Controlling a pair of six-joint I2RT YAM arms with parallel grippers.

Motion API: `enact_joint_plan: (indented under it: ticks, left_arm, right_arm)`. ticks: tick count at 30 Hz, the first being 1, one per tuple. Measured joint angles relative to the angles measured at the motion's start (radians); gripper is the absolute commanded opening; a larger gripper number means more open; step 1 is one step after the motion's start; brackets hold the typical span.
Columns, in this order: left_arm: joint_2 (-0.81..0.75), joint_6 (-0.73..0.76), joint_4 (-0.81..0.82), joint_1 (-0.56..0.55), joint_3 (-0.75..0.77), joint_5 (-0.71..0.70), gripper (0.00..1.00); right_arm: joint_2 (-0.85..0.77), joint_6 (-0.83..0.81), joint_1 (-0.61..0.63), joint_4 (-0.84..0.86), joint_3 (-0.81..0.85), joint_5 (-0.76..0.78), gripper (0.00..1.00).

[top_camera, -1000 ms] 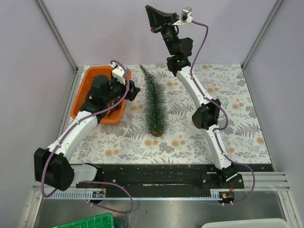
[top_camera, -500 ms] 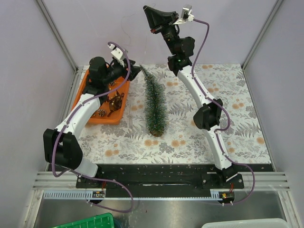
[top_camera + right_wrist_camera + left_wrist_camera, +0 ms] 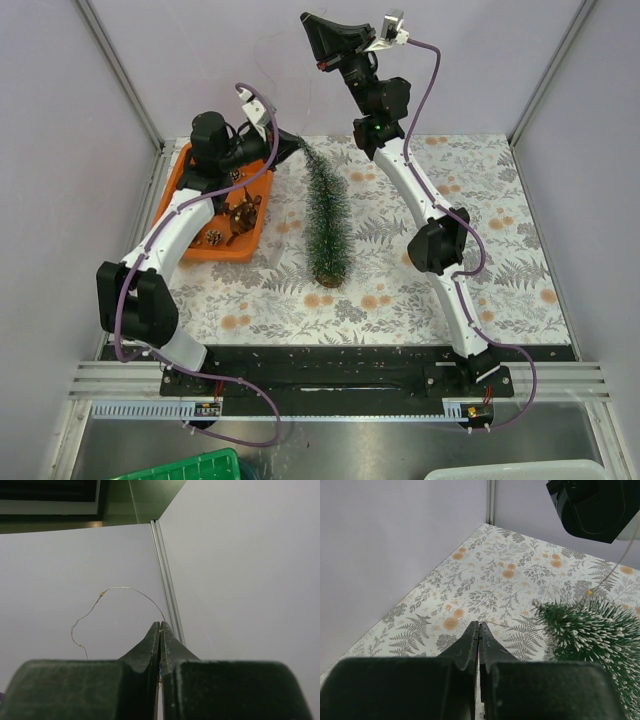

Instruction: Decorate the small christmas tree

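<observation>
The small christmas tree [image 3: 327, 222] stands upright mid-table, dark green with frosty tips; its top also fills the right of the left wrist view [image 3: 592, 630]. A thin light wire [image 3: 120, 588] with tiny gold beads curls out of my right gripper [image 3: 160, 625], which is shut on it and raised high at the back [image 3: 306, 18]. The wire [image 3: 612, 570] runs down to the tree's tip. My left gripper [image 3: 479, 624] sits just left of the tree top [image 3: 292, 147], shut, with a fine strand of the wire leaving its tips toward the tree.
An orange tray [image 3: 170, 196] at the back left holds small brown and gold ornaments [image 3: 240, 214]. Grey walls with metal corner posts [image 3: 120, 70] close in the floral table mat [image 3: 480, 260]. The right arm's elbow [image 3: 436, 245] hangs over the mat right of the tree.
My left gripper rose from beside the tree, swung over to the tree's tip, and went from open to shut. The right arm stayed high at the back.
</observation>
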Motion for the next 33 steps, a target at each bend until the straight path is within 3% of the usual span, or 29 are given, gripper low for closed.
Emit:
enact_joint_plan:
  ticks: [17,18,19,20,21,26,33]
  left_arm:
    - [-0.202,-0.097,0.076,0.114,-0.135,-0.053,0.0]
    - [-0.208,-0.1,0.076,0.116,-0.137,-0.047,0.05]
    - [-0.211,-0.1,0.076,0.116,-0.14,-0.034,0.27]
    - [-0.212,-0.098,0.076,0.116,-0.144,-0.019,0.42]
    - [-0.212,-0.085,0.076,0.116,-0.149,-0.006,0.49]
    - [-0.194,0.009,0.049,0.093,-0.177,0.065,0.59]
    - [-0.07,0.114,0.037,0.061,-0.136,0.099,0.62]
  right_arm:
    - [-0.055,-0.051,0.046,-0.029,-0.017,-0.019,0.0]
    - [-0.057,-0.059,0.055,-0.034,-0.013,-0.02,0.0]
    - [-0.057,-0.066,0.063,-0.04,-0.006,-0.02,0.0]
    - [-0.057,-0.072,0.071,-0.045,-0.002,-0.024,0.0]
    - [-0.057,-0.076,0.077,-0.049,0.001,-0.025,0.0]
    - [-0.057,-0.083,0.093,-0.063,0.001,-0.03,0.0]
    - [-0.057,-0.083,0.098,-0.07,0.001,-0.051,0.0]
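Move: The left hand's shut fingers still pinch the thin wire close to the tree tip, which is some 2 cm back, about 4 cm to the right and roughly level with them. The orange bin's middle lies about 19 cm left, 3 cm ahead and some 32 cm below this hand. The right hand holds the other part of the wire high up; from it the tree tip lies around 10 cm back, 3 cm left and 22 cm below. With the thin wire still pinched, the left hand draws away from the tree tip, about 6 cm left and 4 cm up while easing back, then opens its fingers to rather over half at the turn, lets go of the wire and comes back right and some 6 cm down with the fingers open, ending beside the tip. Meanwhile the right hand keeps its shut hold on the wire up high and carries it about 5 cm back and 4 cm left, rising slightly. ##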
